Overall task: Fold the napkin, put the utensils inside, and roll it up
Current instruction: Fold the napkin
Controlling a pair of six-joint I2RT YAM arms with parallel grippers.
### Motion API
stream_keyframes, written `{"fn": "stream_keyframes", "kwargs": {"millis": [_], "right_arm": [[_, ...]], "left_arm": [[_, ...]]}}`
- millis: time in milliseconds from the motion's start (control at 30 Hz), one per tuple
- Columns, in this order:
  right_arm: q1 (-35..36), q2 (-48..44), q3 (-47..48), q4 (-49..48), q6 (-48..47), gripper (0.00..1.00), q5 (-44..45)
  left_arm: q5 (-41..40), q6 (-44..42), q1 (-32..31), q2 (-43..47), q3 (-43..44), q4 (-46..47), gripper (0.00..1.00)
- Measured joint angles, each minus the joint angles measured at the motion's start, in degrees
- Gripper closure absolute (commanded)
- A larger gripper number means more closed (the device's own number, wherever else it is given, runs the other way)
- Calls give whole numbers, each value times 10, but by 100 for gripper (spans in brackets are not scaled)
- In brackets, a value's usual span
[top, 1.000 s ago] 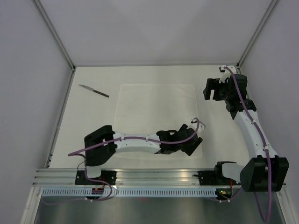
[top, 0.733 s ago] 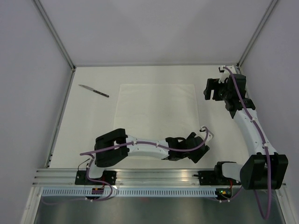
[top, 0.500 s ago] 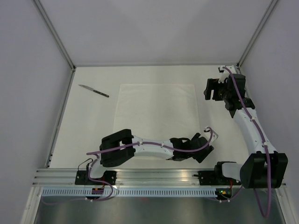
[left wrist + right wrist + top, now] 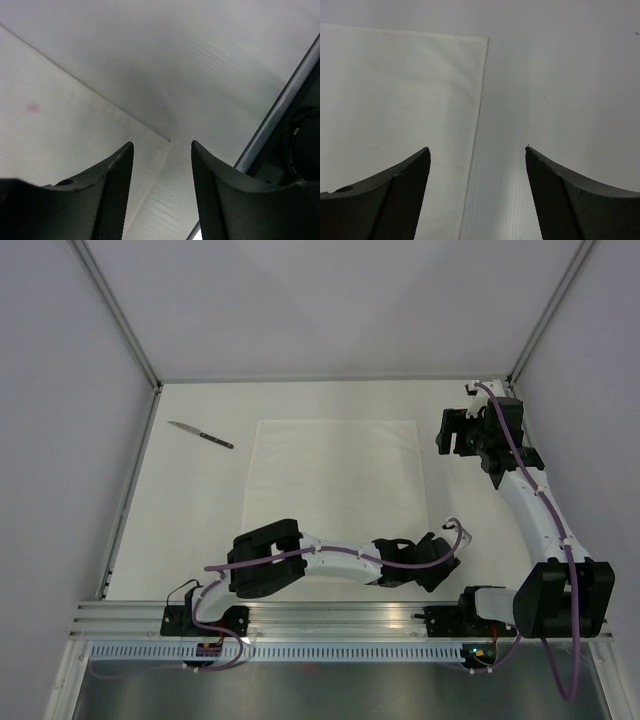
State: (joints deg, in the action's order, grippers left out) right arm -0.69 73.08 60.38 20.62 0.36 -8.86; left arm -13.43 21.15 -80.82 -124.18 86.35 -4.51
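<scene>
The white napkin point(image 4: 335, 490) lies flat in the middle of the table. One utensil, a dark knife point(image 4: 200, 435), lies apart from it at the far left. My left gripper point(image 4: 432, 565) is low over the napkin's near right corner. In the left wrist view that corner point(image 4: 162, 140) sits just ahead of the open left gripper point(image 4: 162, 143), with nothing between the jaws. My right gripper point(image 4: 448, 432) hovers open just right of the napkin's far right corner. In the right wrist view the napkin point(image 4: 395, 90) has its right edge running between the open right gripper's point(image 4: 477, 148) fingers.
Grey walls enclose the table on three sides. An aluminium rail point(image 4: 300, 615) runs along the near edge, and it shows close to the left gripper's right as a metal rail point(image 4: 280, 110). The right arm's base point(image 4: 490, 605) stands just right of the left gripper.
The left arm has swung right and toward the near edge, reaching the napkin's near right corner, and its jaws have narrowed a little. The right arm has barely moved.
</scene>
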Motion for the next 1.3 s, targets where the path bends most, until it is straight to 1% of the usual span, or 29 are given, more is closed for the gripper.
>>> {"fn": "stream_keyframes", "kwargs": {"millis": [233,267,367,433,533,633,733,933,1300], "right_arm": [[0,0,3,1,0,18,0],[0,0,3,2,0,18,0],[0,0,4,2,0,18,-1],[0,0,4,3,0,19,-1],[0,0,4,4,0,19,-1],[0,0,4,4,0,19,-1],[0,0,4,4,0,19,0],[0,0,4,4,0,20,0],[0,-11,4,0,0,20,3]], "left_arm": [[0,0,0,-11,5,-2,51],[0,0,0,-13,5,-3,55],[-1,0,0,-17,11,-4,57],[-1,0,0,-18,14,-7,60],[-3,0,0,-18,14,-11,68],[-10,0,0,-18,14,-14,79],[-16,-2,0,-18,14,-16,97],[-12,-6,0,-18,15,-16,98],[36,-7,2,-7,21,-11,98]]}}
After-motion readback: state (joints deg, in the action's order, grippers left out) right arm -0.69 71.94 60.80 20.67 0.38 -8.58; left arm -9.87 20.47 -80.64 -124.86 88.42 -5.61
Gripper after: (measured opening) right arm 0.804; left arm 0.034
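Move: The napkin's near right corner lies between the left hand's open fingertips, about 1 cm below. From that hand, the far right corner is some 45 cm straight ahead and the table's front rail about 6 cm back, level sideways. From the right hand, the near right corner lies roughly 26 cm back, 3 cm left and 18 cm below. The left hand sinks 1 cm, pinches the napkin's near right corner, then draws up, back and right about 2 cm. ##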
